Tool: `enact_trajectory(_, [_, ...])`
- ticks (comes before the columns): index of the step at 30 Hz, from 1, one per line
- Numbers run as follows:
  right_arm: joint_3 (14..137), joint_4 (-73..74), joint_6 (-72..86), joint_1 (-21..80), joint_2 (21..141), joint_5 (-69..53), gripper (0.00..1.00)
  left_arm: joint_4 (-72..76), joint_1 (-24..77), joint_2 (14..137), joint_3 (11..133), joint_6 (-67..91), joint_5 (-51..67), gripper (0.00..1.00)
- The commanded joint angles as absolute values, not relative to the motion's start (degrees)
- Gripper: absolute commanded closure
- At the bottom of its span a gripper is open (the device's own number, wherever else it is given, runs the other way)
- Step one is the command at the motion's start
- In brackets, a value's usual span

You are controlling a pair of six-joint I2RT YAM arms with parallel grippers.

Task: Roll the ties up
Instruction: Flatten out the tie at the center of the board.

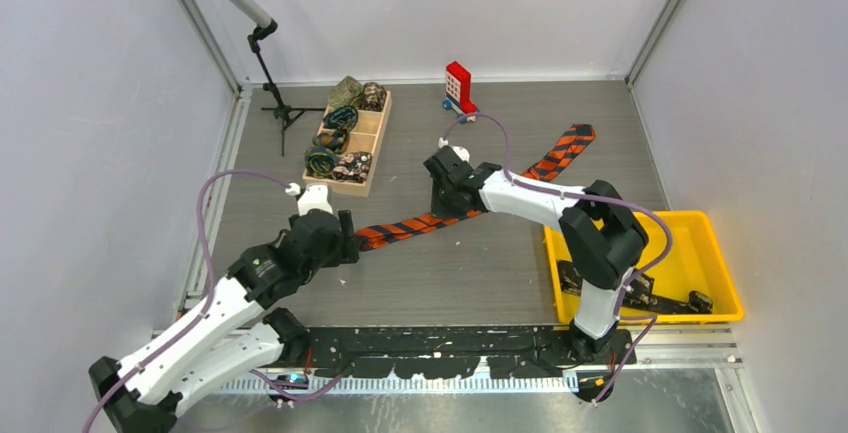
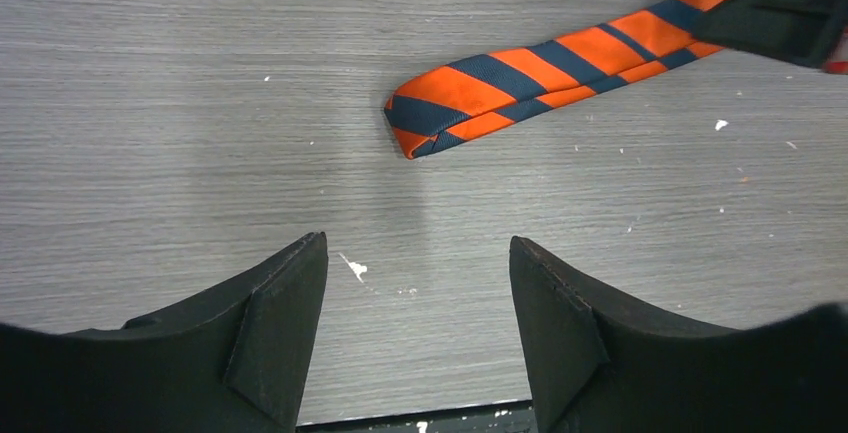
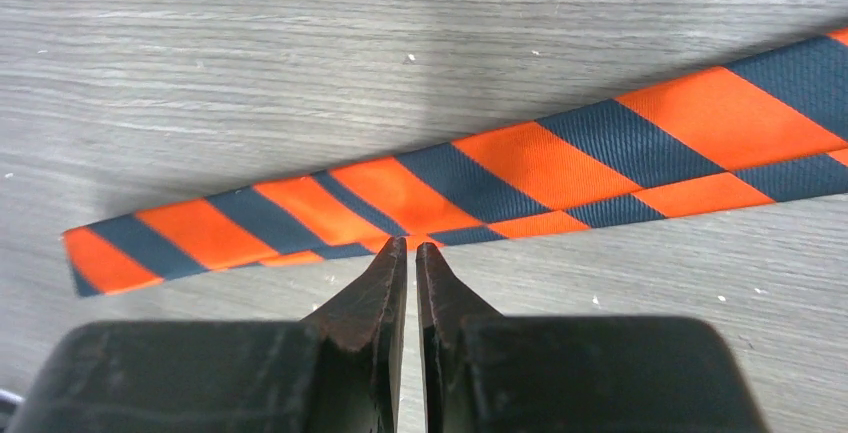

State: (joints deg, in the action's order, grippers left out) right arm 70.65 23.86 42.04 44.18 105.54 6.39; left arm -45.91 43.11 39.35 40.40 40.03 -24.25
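One of the ties (image 1: pixel 560 158), orange with dark stripes, lies flat and diagonal across the grey table. Its narrow end (image 2: pixel 450 113) points at my left gripper (image 2: pixel 418 253), which stands open just short of that end with bare table between its fingers; the top view puts this gripper (image 1: pixel 348 238) at the tie's left tip. My right gripper (image 3: pixel 411 246) is shut, its tips on the near edge of the tie (image 3: pixel 560 153) a little way along the narrow part. From above, the right gripper (image 1: pixel 440 203) covers that stretch of tie.
A wooden tray (image 1: pixel 380 143) at the back left holds several rolled ties (image 1: pixel 322 160). A red-and-white toy block (image 1: pixel 458 85) stands at the back. A yellow bin (image 1: pixel 720 253) at the right holds a dark tie (image 1: pixel 640 298). A microphone stand (image 1: pixel 275 83) is in the back left corner.
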Motion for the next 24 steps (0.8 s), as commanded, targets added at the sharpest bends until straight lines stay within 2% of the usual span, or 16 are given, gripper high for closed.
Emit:
enact_trajectory(1, [72.1, 25.8, 40.2, 44.2, 99.1, 6.2, 0.86, -35.3, 42.6, 44.6, 39.5, 42.0, -24.4, 0.32])
enact_trajectory(9, [74.7, 18.9, 44.9, 45.8, 100.2, 0.8, 0.86, -25.8, 35.2, 60.4, 41.3, 40.6, -18.1, 0.4])
enact_trajectory(14, [78.3, 16.4, 46.3, 47.2, 104.6, -2.0, 0.87, -21.2, 31.4, 67.3, 41.8, 39.8, -14.7, 0.57])
enact_trajectory(17, [79.2, 13.8, 47.7, 47.6, 107.1, -3.9, 0.88, -19.2, 31.1, 70.1, 41.6, 39.4, -14.3, 0.63])
enact_trajectory(24, [79.7, 12.0, 48.8, 48.5, 110.7, -5.7, 0.9, -16.5, 31.0, 74.7, 39.5, 39.6, -13.8, 0.64])
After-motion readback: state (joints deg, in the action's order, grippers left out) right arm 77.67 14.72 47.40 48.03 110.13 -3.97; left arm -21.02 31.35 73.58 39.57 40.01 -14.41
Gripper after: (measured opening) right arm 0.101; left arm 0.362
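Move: For my left hand, the left end of the orange-and-navy tie lies about 9 cm ahead, 4 cm to the right and 13 cm below; my right gripper is some 14 cm ahead, 19 cm to the right and 10 cm lower. The wooden box sits about 29 cm ahead and 2 cm right, 11 cm below. From my right hand that tie end is some 15 cm left, 5 cm back and 3 cm below. I bring my left hand down some 9 cm and forward 8 cm, drifting right, onto the tie's left end, tipping it about 15 degrees further down and half closing its fingers around the end without pinching. Meanwhile my right hand, fingers still shut and already off the cloth, hops up and left about 9 cm towards that end, its left side rolling up, then starts sinking. ##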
